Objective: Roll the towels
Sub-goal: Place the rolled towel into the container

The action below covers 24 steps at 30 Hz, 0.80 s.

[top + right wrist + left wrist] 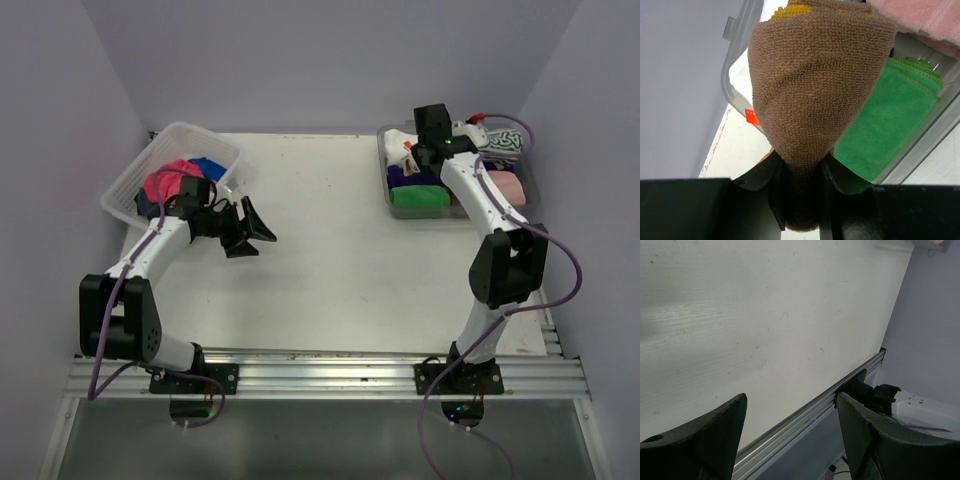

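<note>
In the right wrist view my right gripper (pixel 801 195) is shut on a rolled brown towel (pixel 815 85) with a yellow edge, held just over the grey tray (pixel 736 50). A green towel (pixel 890 125) and a pink towel (pixel 920 15) lie in that tray behind it. From above, the right gripper (pixel 410 152) hovers over the tray's left end, by the green towel (pixel 420 198), a purple one (pixel 404 176), the pink one (pixel 505 186) and a striped one (pixel 500 141). My left gripper (pixel 250 228) stands open over bare table with nothing between its fingers (pixel 715 440).
A white lattice basket (pixel 215 140) at the back left holds loose pink (pixel 168 180) and blue (pixel 208 167) towels, just behind the left arm. An aluminium rail (pixel 805 412) runs along the table's near edge. Purple walls close in both sides.
</note>
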Each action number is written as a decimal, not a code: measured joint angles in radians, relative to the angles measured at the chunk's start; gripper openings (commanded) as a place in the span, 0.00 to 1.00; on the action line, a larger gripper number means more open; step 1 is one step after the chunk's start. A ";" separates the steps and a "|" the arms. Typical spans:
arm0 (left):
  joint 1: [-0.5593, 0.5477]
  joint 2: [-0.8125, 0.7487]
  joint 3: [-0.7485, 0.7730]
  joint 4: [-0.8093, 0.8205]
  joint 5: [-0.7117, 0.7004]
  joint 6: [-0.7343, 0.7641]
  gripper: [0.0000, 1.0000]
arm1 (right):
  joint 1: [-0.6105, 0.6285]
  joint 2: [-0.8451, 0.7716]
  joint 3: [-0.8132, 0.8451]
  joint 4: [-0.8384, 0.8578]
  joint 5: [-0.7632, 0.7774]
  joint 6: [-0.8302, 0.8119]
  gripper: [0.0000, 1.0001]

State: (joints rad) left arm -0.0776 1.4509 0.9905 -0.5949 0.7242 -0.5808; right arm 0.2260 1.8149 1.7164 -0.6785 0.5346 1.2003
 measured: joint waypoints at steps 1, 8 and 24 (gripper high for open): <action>0.000 0.000 0.000 0.000 0.002 0.000 0.76 | -0.002 0.021 0.014 -0.009 0.002 0.020 0.00; 0.006 0.011 -0.005 -0.001 0.006 0.000 0.76 | -0.009 0.135 0.051 -0.035 -0.002 0.120 0.00; 0.012 0.032 -0.007 -0.001 0.006 0.001 0.75 | -0.018 0.299 0.124 -0.098 -0.002 0.291 0.05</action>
State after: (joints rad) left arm -0.0658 1.4834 0.9833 -0.5957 0.7303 -0.5800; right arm 0.2081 2.1143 1.8404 -0.7765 0.5327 1.4918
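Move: Under the right hand, which still pinches the rolled towel, lies the container's left part: the purple towel is about 17 cm below, 3 cm back and 1 cm left. The white towel is some 3 cm ahead and straight below, the green one roughly 9 cm back and 1 cm left, the pink one about 7 cm back and 15 cm right. From the left hand the purple towel lies some 16 cm ahead, 37 cm right and 10 cm below. Lowering the brown-and-yellow rolled towel into the container's left part, the right hand sinks about 10 cm while easing some 3 cm forward, quick at first and slowing towards the end. The wrist turns roughly 10 degrees clockwise and tips its fingers farther down; they keep their pinch on the roll's end. ##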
